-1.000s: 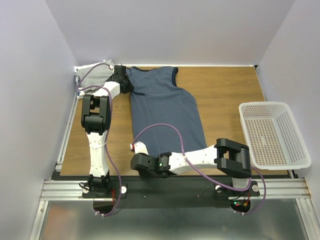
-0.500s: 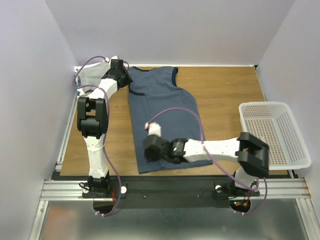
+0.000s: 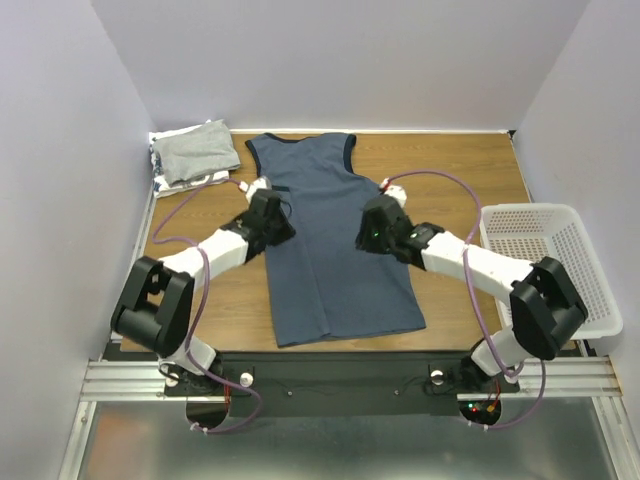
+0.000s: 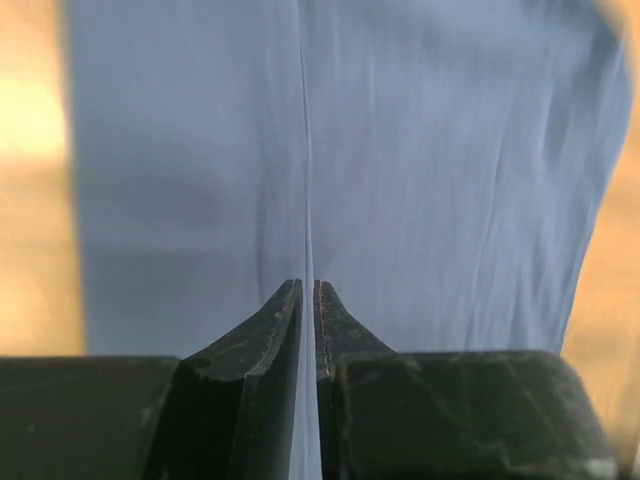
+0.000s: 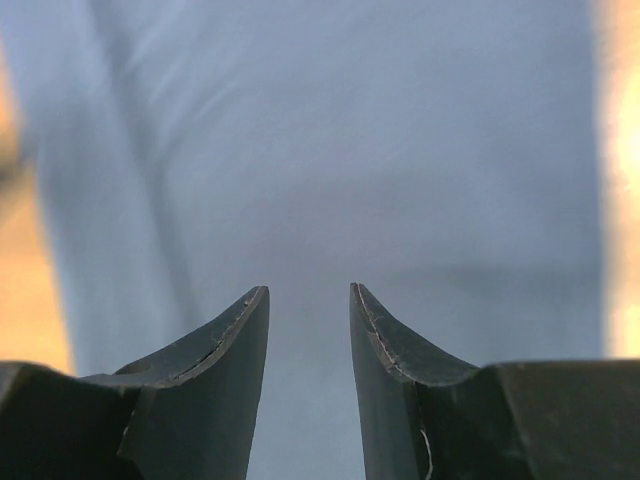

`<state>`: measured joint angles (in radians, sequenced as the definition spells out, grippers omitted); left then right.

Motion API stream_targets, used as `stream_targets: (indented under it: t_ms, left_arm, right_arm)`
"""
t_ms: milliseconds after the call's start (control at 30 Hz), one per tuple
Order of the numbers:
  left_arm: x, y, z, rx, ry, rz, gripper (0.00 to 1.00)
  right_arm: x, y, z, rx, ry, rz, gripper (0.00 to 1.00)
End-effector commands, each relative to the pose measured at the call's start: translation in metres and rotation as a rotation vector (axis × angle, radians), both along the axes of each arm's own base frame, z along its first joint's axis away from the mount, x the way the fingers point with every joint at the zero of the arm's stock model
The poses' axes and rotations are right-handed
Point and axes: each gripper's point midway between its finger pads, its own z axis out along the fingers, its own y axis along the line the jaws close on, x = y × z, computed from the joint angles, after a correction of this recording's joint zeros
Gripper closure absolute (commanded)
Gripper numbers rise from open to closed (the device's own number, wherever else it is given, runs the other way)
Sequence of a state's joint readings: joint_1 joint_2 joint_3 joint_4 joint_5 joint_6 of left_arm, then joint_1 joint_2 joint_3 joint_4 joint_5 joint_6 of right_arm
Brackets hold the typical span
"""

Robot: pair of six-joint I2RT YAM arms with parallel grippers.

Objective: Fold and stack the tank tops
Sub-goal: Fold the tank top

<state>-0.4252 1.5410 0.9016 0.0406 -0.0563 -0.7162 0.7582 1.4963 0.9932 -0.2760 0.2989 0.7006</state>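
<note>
The slate-blue tank top (image 3: 335, 240) lies flat and lengthwise in the middle of the table, neck at the back. My left gripper (image 3: 281, 224) is at its left edge, halfway down. In the left wrist view the left gripper (image 4: 308, 285) is shut on nothing, above a thin crease of this cloth (image 4: 450, 170). My right gripper (image 3: 368, 233) is over the top's right side. Seen from the right wrist, the right gripper (image 5: 308, 288) stands open above the blue cloth (image 5: 330, 150), holding nothing. A folded light grey tank top (image 3: 198, 150) lies at the back left on a black-and-white patterned one (image 3: 161, 181).
A white mesh basket (image 3: 530, 208) stands at the table's right edge, close to the right arm's elbow. Purple cables loop off both arms. Bare wood (image 3: 450, 165) shows behind the right arm and at the front left.
The left arm swung from the back left corner to the blue top's left edge; its jaws opened and shut again. The right arm rose from the front hem to the right side and opened.
</note>
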Motion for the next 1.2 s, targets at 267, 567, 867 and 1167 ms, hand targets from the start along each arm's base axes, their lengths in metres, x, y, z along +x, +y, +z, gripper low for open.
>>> stream_targets:
  t_ms: [267, 567, 867, 1167]
  left_arm:
    - [-0.08, -0.079, 0.0, -0.018, -0.057, -0.186, 0.79]
    - [-0.134, -0.073, -0.038, 0.028, 0.077, -0.179, 0.79]
    - [-0.174, -0.066, -0.086, 0.111, 0.228, -0.214, 0.79]
    - [-0.215, -0.077, -0.106, 0.182, 0.325, -0.352, 0.79]
  right_arm:
    - [0.166, -0.072, 0.003, 0.005, -0.071, -0.125, 0.56]
    - [0.21, -0.071, -0.009, 0.007, -0.082, -0.065, 0.52]
    - [0.207, -0.067, -0.032, 0.016, -0.056, -0.045, 0.45]
    - [0.248, -0.065, -0.001, -0.021, -0.176, -0.053, 0.31]
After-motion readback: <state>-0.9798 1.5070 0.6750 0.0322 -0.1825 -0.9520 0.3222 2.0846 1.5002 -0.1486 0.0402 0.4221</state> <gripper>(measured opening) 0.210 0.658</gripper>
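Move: The left hand is above the folded left part, and the lower stretch of the tank top's flap edge lies about 17 cm back, 7 cm right and 8 cm below. From it, the hem's left corner is some 32 cm back and 3 cm left. From the right hand, the side edge under the right armhole is about 21 cm forward, 7 cm right and 8 cm below; the armhole trim is 28 cm forward and 2 cm right, the hem's right corner 20 cm back and 12 cm right. With its fingers kept shut, the left hand sweeps back about 18 cm, down some 7 cm and in all 11 cm to the right, swinging clockwise and tipping its fingers down, until the fingertips rest on the lower flap edge and, staying low, slide the cloth to the right. Meanwhile the right hand reaches quickly forward about 20 cm, drifting right, to the side edge just below the right armhole, pauses there, then opens its half-open fingers wider and begins to sink close over the cloth. ##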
